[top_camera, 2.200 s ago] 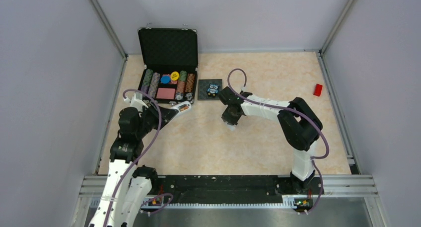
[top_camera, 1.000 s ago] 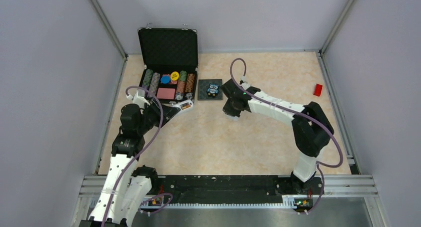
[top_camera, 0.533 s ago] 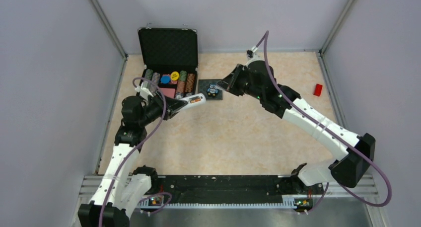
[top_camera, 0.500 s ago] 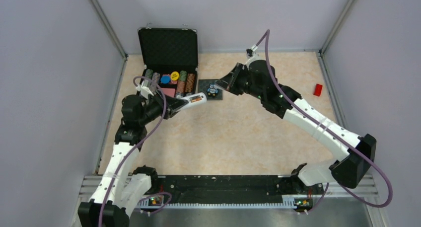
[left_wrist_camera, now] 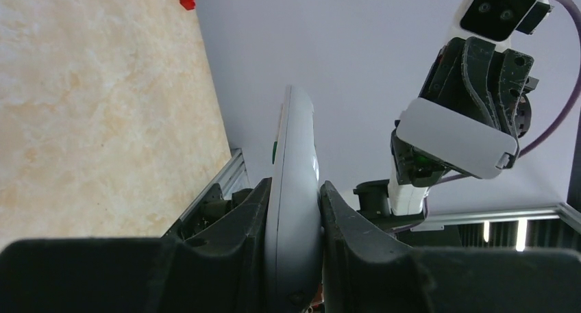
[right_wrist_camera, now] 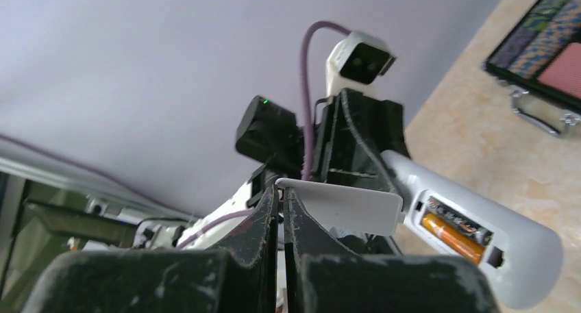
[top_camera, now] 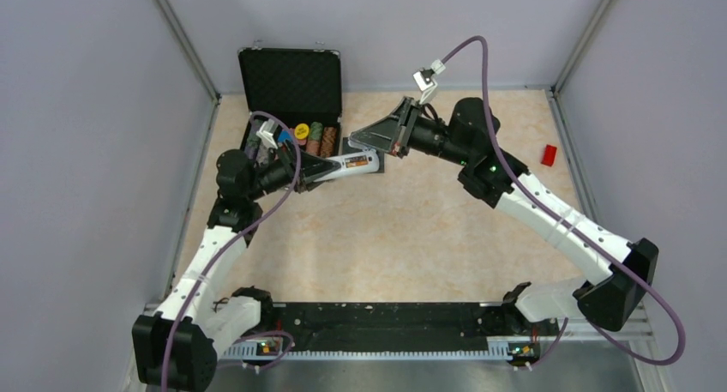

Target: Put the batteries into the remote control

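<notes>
My left gripper point(left_wrist_camera: 294, 184) is shut on the white remote control point(left_wrist_camera: 296, 190) and holds it in the air, pointing right, in front of the case point(top_camera: 347, 165). In the right wrist view the remote's point(right_wrist_camera: 510, 258) back compartment is open, with the orange battery point(right_wrist_camera: 449, 238) and the dark battery point(right_wrist_camera: 458, 220) lying side by side in it. My right gripper point(right_wrist_camera: 281, 190) is shut on the edge of a flat white battery cover point(right_wrist_camera: 342, 207), held just off the remote's open end. The cover also shows in the left wrist view point(left_wrist_camera: 455, 138).
An open black case point(top_camera: 290, 92) with poker chips stands at the back left, just behind the remote. A small red block point(top_camera: 549, 154) lies at the far right. The dark owl tile is mostly hidden under the grippers.
My left arm has raised the remote and swung it right. My right arm has lifted off the table and reached back and left, bringing its gripper beside the remote's end.
</notes>
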You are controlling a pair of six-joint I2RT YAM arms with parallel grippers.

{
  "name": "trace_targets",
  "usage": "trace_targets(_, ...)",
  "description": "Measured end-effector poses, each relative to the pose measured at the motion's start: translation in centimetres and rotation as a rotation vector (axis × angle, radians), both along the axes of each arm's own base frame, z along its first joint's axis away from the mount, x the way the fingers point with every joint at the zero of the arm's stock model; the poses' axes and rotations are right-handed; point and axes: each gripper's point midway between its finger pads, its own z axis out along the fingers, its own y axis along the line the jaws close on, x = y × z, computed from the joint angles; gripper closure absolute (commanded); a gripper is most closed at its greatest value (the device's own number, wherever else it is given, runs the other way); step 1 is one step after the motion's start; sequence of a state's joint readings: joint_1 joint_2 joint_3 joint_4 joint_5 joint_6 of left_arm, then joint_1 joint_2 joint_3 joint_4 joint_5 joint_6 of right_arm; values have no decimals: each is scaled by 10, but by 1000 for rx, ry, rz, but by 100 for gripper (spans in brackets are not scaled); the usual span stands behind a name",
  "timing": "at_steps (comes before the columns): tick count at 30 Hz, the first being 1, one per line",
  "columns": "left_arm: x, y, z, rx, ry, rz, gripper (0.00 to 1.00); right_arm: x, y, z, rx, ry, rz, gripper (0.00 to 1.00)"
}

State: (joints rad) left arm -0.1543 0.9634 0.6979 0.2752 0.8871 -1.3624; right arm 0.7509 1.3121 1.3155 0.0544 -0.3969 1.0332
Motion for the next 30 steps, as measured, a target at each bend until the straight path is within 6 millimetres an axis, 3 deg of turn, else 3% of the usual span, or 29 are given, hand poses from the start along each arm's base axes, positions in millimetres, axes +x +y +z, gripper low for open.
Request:
trace_targets(6,-5,-4,19,-26,-45,-57,100,-28,2,21,74,-20,142,100)
trace_targets(15,-12,-6,39,-62,-57,-102,100,-51,2,21,139,42,306,100)
trace_targets(20,-15,-6,46,-64,-67,-123,100,-55,4,21,154,65,352,100)
trace_targets(30,-18,-13,46,-53,-49,-179,100,-47,17,0,128,139,388,100)
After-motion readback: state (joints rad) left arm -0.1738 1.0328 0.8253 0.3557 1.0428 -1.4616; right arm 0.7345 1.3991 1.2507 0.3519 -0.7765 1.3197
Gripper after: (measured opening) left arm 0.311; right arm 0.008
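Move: Roughly 10 cm straight below the right hand, which holds the battery cover, lies the remote's open battery bay. The bay sits about 6 cm to the right of the left hand gripping the remote, 1 cm ahead and at its height; the cover is 5 cm right, 1 cm ahead and 10 cm above that hand. Down on the table, the owl mat lies some 24 cm ahead of the right hand, and the chip case 25 cm ahead and 19 cm left of it. Bringing the cover towards the open bay, the right hand draws back about 5 cm, rising a little before sinking again and edging left late on, while it turns some 20 degrees counter-clockwise and keeps its pinch. The left hand lifts the remote about 5 cm to meet it, easing back slightly and turning about 10 degrees clockwise, grip unchanged. ##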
